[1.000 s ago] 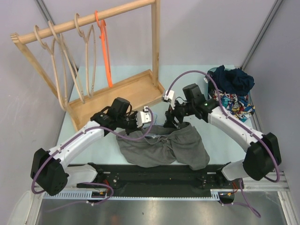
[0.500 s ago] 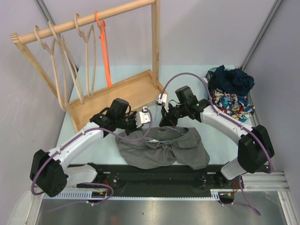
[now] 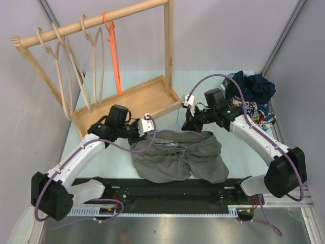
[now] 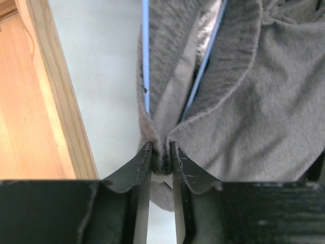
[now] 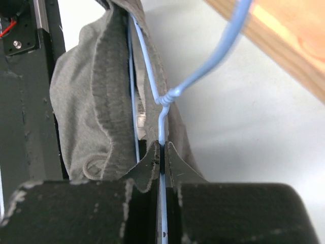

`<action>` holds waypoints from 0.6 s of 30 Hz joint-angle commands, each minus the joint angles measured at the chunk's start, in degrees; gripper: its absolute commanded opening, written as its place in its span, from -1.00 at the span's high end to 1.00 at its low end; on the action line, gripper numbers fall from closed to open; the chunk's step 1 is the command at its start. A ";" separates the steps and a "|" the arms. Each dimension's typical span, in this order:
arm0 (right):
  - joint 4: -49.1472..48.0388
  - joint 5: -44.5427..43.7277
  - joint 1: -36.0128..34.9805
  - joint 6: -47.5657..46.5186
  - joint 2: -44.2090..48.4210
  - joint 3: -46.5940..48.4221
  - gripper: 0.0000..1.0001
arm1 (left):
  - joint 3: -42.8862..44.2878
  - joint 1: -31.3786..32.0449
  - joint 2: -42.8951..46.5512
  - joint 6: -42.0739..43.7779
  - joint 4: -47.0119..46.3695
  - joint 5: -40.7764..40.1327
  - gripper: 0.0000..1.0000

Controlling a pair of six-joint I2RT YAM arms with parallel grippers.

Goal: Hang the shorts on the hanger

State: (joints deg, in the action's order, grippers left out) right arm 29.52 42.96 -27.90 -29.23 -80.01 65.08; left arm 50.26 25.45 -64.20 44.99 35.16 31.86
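The dark grey shorts [image 3: 177, 158] hang between both arms, waistband held up off the table toward the back. The light-blue hanger [image 5: 161, 109] runs inside the waistband, and its hook [image 5: 223, 40] rises out toward the wooden rack. Two of the hanger's blue wires [image 4: 146, 56] show inside the open waistband in the left wrist view. My right gripper [image 3: 190, 122] [image 5: 162, 148] is shut on the hanger's neck just below the twist. My left gripper [image 3: 144, 128] [image 4: 161, 156] pinches a fold at the waistband's left end, with the cloth bunched between its narrow jaws.
A wooden rack [image 3: 127, 104] stands at the back left with wooden hangers [image 3: 66, 76] and an orange hanger [image 3: 114, 51]; its base edge [image 4: 61, 101] [image 5: 284, 46] lies close to both grippers. A pile of navy and cartoon-print clothes [image 3: 251, 96] sits back right. A black rail [image 3: 167, 190] runs along the near edge.
My right gripper has shut on the hanger and drawn it back and to the right. My left gripper has moved left with the waistband, stretching the shorts wider.
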 commanded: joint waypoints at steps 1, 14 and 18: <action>-1.65 -1.73 0.74 0.23 5.90 1.72 1.00 | 3.35 -0.84 2.76 0.28 4.04 3.73 0.46; 8.79 -7.97 3.20 1.11 17.25 13.47 1.00 | 11.60 -1.81 8.93 -9.04 -4.22 4.27 -0.51; 12.57 -11.57 3.20 3.92 17.00 20.06 1.00 | 15.56 -1.81 6.91 -10.88 -6.49 3.21 -0.51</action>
State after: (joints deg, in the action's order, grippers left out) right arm 39.59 34.85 -24.88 -28.23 -64.03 76.88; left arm 60.75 24.08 -55.86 37.93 33.95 34.85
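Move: The left fingers pinch the waistband's left end, with the hanger's left tip just inside the cloth some 4 cm to the right. The rack tray's front edge runs about 14 cm ahead, roughly 8 cm lower. The right fingers hold the blue hanger's wire, its neck about 3 cm to their left. From that hand the rail's free stretch is about 25 cm ahead, 18 left and 33 above, and the tray's front right corner 17 ahead, 4 left and 11 below. The left fingers open wide and let go of the waistband's end while that hand rises about 12 cm, tilting its fingertips up. The right hand keeps its pinch on the blue hanger and lifts it with the shorts some 14 cm, drifting about 5 cm to the right away from the left hand, its fingers tilting up and turning slightly clockwise. ##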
